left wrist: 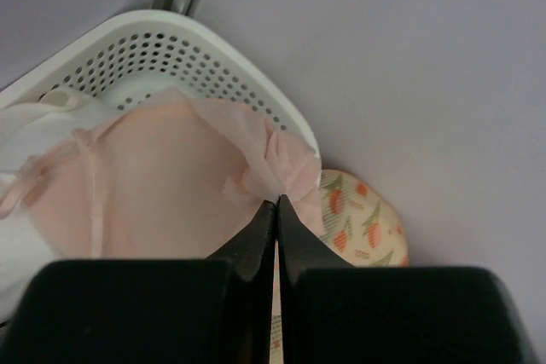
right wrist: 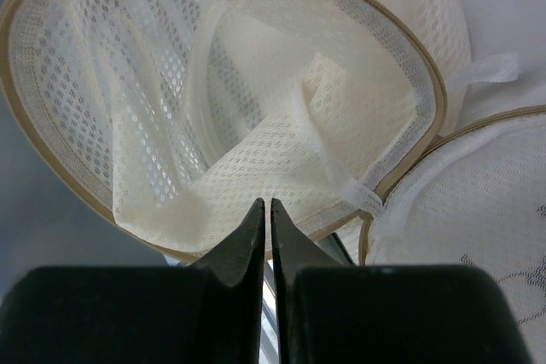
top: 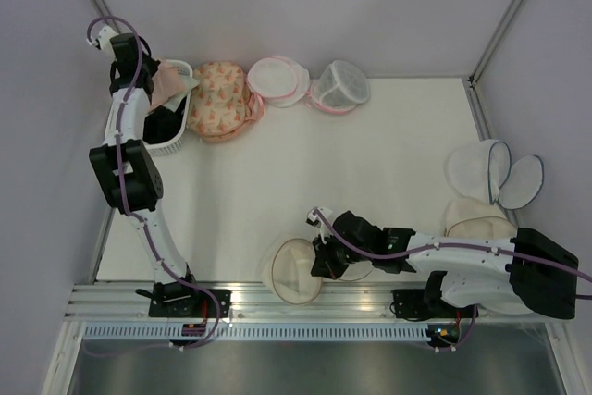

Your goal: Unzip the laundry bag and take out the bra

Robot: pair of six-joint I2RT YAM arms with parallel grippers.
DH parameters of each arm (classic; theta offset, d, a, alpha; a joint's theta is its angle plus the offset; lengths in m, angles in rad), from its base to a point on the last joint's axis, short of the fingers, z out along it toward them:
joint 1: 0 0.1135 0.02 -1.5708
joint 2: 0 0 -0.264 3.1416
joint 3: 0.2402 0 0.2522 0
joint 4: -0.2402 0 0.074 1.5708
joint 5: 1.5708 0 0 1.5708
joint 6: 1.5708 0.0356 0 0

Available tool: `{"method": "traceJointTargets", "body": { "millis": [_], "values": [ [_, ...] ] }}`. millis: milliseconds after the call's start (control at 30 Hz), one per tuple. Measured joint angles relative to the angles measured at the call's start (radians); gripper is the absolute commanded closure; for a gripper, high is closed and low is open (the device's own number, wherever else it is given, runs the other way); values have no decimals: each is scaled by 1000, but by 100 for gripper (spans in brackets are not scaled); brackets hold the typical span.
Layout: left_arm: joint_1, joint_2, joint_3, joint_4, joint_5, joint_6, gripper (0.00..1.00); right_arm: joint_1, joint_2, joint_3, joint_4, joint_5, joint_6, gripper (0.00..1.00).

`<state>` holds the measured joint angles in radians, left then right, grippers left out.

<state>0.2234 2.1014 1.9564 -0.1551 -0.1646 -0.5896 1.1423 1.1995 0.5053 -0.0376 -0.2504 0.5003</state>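
The laundry bag [top: 291, 273] lies open at the table's near edge, cream mesh with beige trim. In the right wrist view its inside [right wrist: 213, 100] looks empty, and its flap [right wrist: 478, 236] with a black line drawing lies at the right. My right gripper [top: 319, 261] is shut, tips [right wrist: 266, 204] against the bag's lower rim; no mesh shows between them. My left gripper [top: 159, 80] is at the far left, shut on a fold of the pale pink bra [left wrist: 171, 185]. It holds the bra [top: 174, 90] over the white basket [left wrist: 213, 57].
The white perforated basket [top: 176, 141] holds a black garment [top: 162, 122]. A peach floral bag [top: 222, 99] and two pink-trimmed round bags [top: 277, 80] [top: 340, 87] line the back. Dark-trimmed white bags [top: 481, 168] and a cream bag [top: 479, 219] lie at the right.
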Motion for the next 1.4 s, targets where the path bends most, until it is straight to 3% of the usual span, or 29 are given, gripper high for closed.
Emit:
{"method": "traceJointTargets", "body": {
  "millis": [33, 67, 133, 167, 267, 433, 533, 633, 733, 900, 1033, 1233, 1400],
  "values": [
    [0, 0, -17, -9, -11, 0, 98, 0, -8, 0, 0, 0, 1, 91],
    [0, 0, -31, -16, -19, 0, 91, 0, -15, -1, 0, 0, 1, 91],
    [0, 0, -57, -27, -28, 3, 64, -1, -27, -1, 0, 0, 2, 90],
    [0, 0, -71, -30, -35, 7, 33, -1, -32, -1, 0, 0, 2, 90],
    [0, -12, -138, -34, -48, 8, 1, -1, -43, -1, 0, 2, 8, 87],
    [-1, -108, -294, -53, -61, 1, 0, -1, -104, -8, -3, 24, 26, 66],
    [-10, -242, -399, -51, -51, 1, 0, -1, -159, -8, -6, 62, 35, 60],
    [-55, -429, -505, -38, -30, 3, 0, -1, -217, -8, -13, 136, 55, 58],
    [-158, -638, -609, -3, 17, 12, 0, -1, -243, 7, -82, 310, 109, 59],
    [-377, -959, -871, 47, 121, 13, 0, -2, -209, 70, -357, 654, 309, 58],
    [-542, -1138, -1066, 12, 183, 13, 0, -2, -248, 73, -597, 832, 531, 57],
    [-758, -1281, -1159, -90, 277, 13, 0, -2, -346, 39, -811, 926, 771, 57],
    [-860, -1386, -1204, -131, 292, 8, 0, -2, -322, -52, -794, 888, 837, 58]
  ]
}}
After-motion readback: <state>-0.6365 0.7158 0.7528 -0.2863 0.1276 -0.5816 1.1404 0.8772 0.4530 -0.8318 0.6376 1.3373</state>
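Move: The left hand, still pinching the pink bra, is above the white basket; the basket's middle is about 3 cm back, 6 cm left and 20 cm below. The floral bag sits roughly 21 cm to its right, 3 cm back. From the right hand, the open laundry bag's mouth is some 9 cm left, level with it and 4 cm below; the round lid is about 6 cm ahead, 8 cm right, 5 cm below. Left hand sinks about 9 cm, releases the bra, retreats back-right; right hand opens partly, shifting 18 cm right. ##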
